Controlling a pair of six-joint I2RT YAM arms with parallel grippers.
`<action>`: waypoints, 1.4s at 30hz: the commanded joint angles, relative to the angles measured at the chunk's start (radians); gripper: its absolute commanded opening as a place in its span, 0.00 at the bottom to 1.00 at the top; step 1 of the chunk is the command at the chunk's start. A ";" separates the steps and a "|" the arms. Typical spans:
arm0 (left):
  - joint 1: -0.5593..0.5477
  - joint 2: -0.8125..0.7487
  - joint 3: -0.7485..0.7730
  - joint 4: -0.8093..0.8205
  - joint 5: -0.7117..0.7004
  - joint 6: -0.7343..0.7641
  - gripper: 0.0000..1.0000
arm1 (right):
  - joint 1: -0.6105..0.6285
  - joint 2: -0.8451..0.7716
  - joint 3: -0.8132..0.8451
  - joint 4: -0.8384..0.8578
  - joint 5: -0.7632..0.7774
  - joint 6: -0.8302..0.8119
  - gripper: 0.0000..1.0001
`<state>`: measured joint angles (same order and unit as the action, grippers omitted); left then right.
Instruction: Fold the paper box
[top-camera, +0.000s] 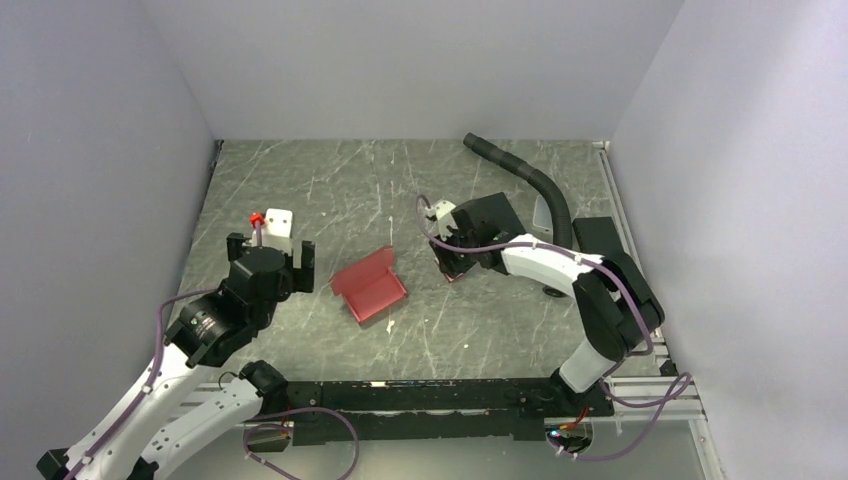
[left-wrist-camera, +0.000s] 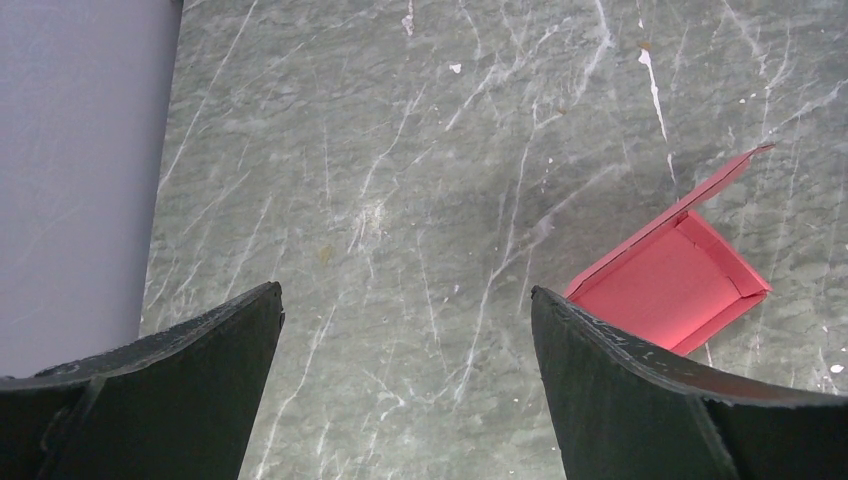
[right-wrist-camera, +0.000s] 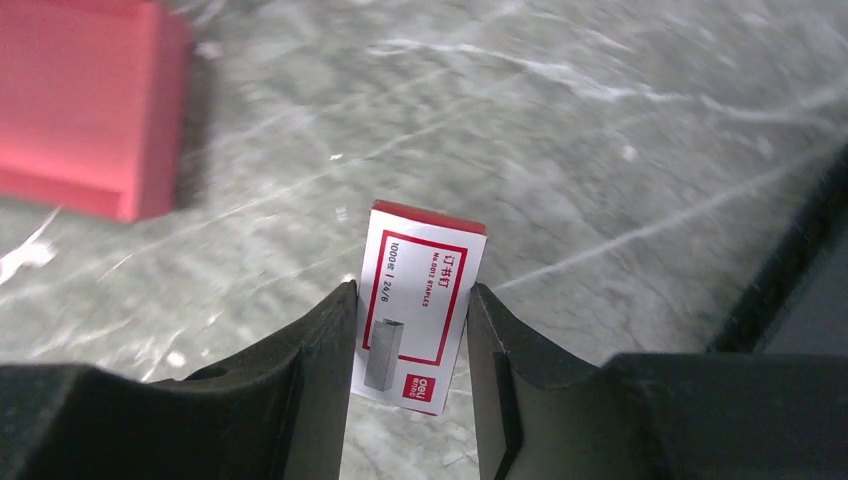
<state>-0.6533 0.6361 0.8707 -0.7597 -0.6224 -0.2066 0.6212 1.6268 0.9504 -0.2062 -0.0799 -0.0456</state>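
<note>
The paper box (top-camera: 368, 287) is red-pink card lying near the table's middle, with one long flap raised along its far side. It shows at the right in the left wrist view (left-wrist-camera: 680, 280) and blurred at the top left in the right wrist view (right-wrist-camera: 85, 100). My left gripper (top-camera: 271, 246) hangs open over bare table just left of the box (left-wrist-camera: 405, 290), holding nothing. My right gripper (top-camera: 455, 268) is right of the box, its fingers (right-wrist-camera: 320, 340) pressed against both sides of a small red-and-white staples box (right-wrist-camera: 425, 255).
A black ribbed hose (top-camera: 530, 175) curves over the back right of the table. A dark flat pad's edge (right-wrist-camera: 800, 260) lies close to my right gripper. Grey walls close in the left, back and right sides.
</note>
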 joint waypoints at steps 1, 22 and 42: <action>0.010 -0.017 0.016 0.025 0.004 -0.023 0.98 | 0.005 -0.080 0.057 -0.057 -0.275 -0.213 0.14; 0.048 -0.096 0.008 0.029 -0.062 -0.035 0.97 | 0.380 0.253 0.564 -0.574 -0.406 -1.150 0.22; 0.059 -0.095 0.005 0.035 -0.032 -0.030 0.97 | 0.402 0.401 0.686 -0.532 -0.277 -1.098 0.73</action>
<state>-0.6014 0.5430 0.8707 -0.7597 -0.6525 -0.2260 1.0122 2.0476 1.5925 -0.7696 -0.3645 -1.1812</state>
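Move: My right hand already holds the staple box just clear of the table. The open red paper box stands about 17 cm to the left and 8 cm back, its floor some 4 cm lower, with its raised lid about 19 cm left and 2 cm back. The near black pad lies roughly 13 cm ahead and 10 cm to the right. From my left hand, the paper box is about 17 cm right, 1 cm ahead and 22 cm down. I swing my right hand left and back in a rising arc towards the paper box, turning it some 85 degrees counter-clockwise while keeping my grip on the staple box. About 7 cm up I ease a little forward and sink as much again into the tray, then open my fingers partway. My empty left hand edges about 3 cm left and up, away from the box. ##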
